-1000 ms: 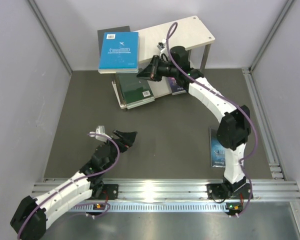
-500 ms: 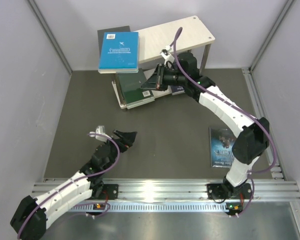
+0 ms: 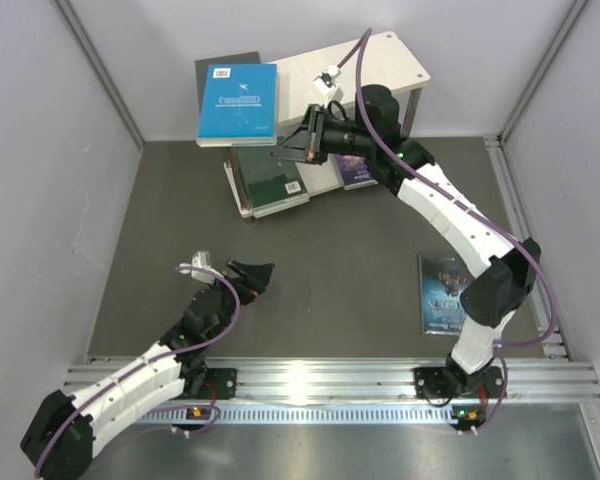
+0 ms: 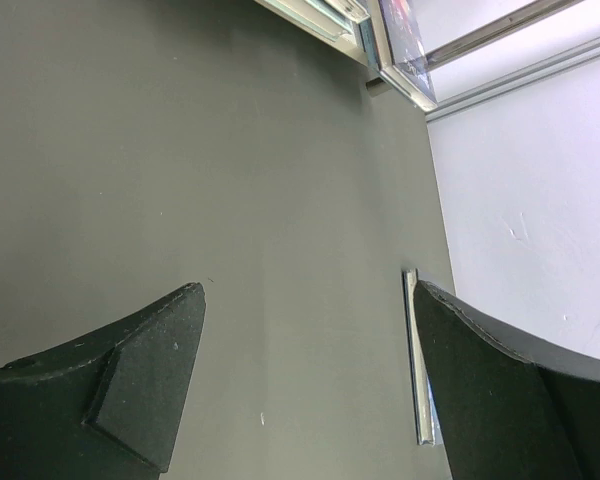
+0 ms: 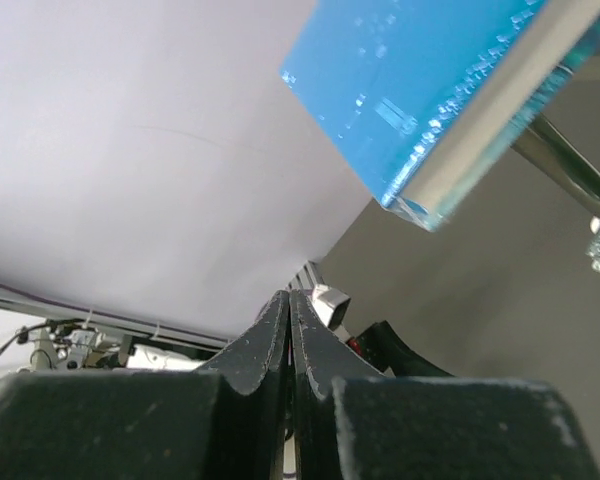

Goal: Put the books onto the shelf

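Observation:
The shelf (image 3: 372,58) stands at the back of the table. A bright blue book (image 3: 238,100) lies on its left end, overhanging, on top of a black book (image 3: 227,60). On the lower board lie a dark green book (image 3: 270,182) and a dark blue one (image 3: 359,173). A starry book (image 3: 441,293) lies flat on the table at the right. My right gripper (image 3: 278,150) is shut and empty, its tips just below the blue book's (image 5: 410,70) front edge. The left gripper (image 3: 259,274) hangs open over the bare table, with nothing between its fingers (image 4: 145,375).
Grey walls close in the table on three sides. A metal rail (image 3: 310,375) runs along the near edge. In the left wrist view the starry book's edge (image 4: 419,360) shows beside the right finger, and the shelf's lower board (image 4: 325,18) shows at the top.
My right arm has stretched out, its wrist swinging back and to the right while the shut tips have risen close to the blue book's front edge. The left arm and the books have not moved.

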Robot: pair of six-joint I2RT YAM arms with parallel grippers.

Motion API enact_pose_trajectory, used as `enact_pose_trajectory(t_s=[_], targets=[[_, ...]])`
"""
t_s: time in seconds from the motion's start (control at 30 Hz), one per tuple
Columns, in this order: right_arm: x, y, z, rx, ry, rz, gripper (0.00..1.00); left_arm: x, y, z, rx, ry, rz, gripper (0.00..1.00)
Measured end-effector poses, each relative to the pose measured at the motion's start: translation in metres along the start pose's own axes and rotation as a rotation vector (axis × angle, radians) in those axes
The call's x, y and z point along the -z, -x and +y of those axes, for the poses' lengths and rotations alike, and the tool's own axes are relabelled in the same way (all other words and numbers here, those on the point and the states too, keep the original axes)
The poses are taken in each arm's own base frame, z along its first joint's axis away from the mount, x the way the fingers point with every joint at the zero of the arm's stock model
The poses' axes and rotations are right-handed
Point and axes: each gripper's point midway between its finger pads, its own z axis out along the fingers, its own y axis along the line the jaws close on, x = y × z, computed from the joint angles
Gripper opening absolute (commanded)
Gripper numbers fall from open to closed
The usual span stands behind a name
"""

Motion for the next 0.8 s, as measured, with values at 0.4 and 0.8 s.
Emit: enact_pose_trajectory(t_s=[0.4, 0.8], targets=[[-0.027, -0.007, -0.021, -0.043, -0.016, 0.037, 0.00, 0.000, 0.001, -0.001, 0.001, -0.003, -0.002, 0.90], [-0.045, -0.003, -0.051, -0.089, -0.072, 0.027, 0.00, 0.001, 0.003, -0.005, 0.006, -0.018, -0.011, 0.90]])
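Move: The blue book on the shelf's top board has its middle roughly 13 cm ahead of the right hand, 9 cm left and 6 cm below. The green book on the lower board is about 15 cm ahead, 5 cm left and 33 cm down; the purple book there is some 19 cm ahead, 17 cm to the right and 33 cm down. From the left hand the blue book is about 21 cm ahead, 5 cm left and 22 cm up. The right hand, fingers shut, sinks about 5 cm, easing forward and left to the blue book's near right corner. ##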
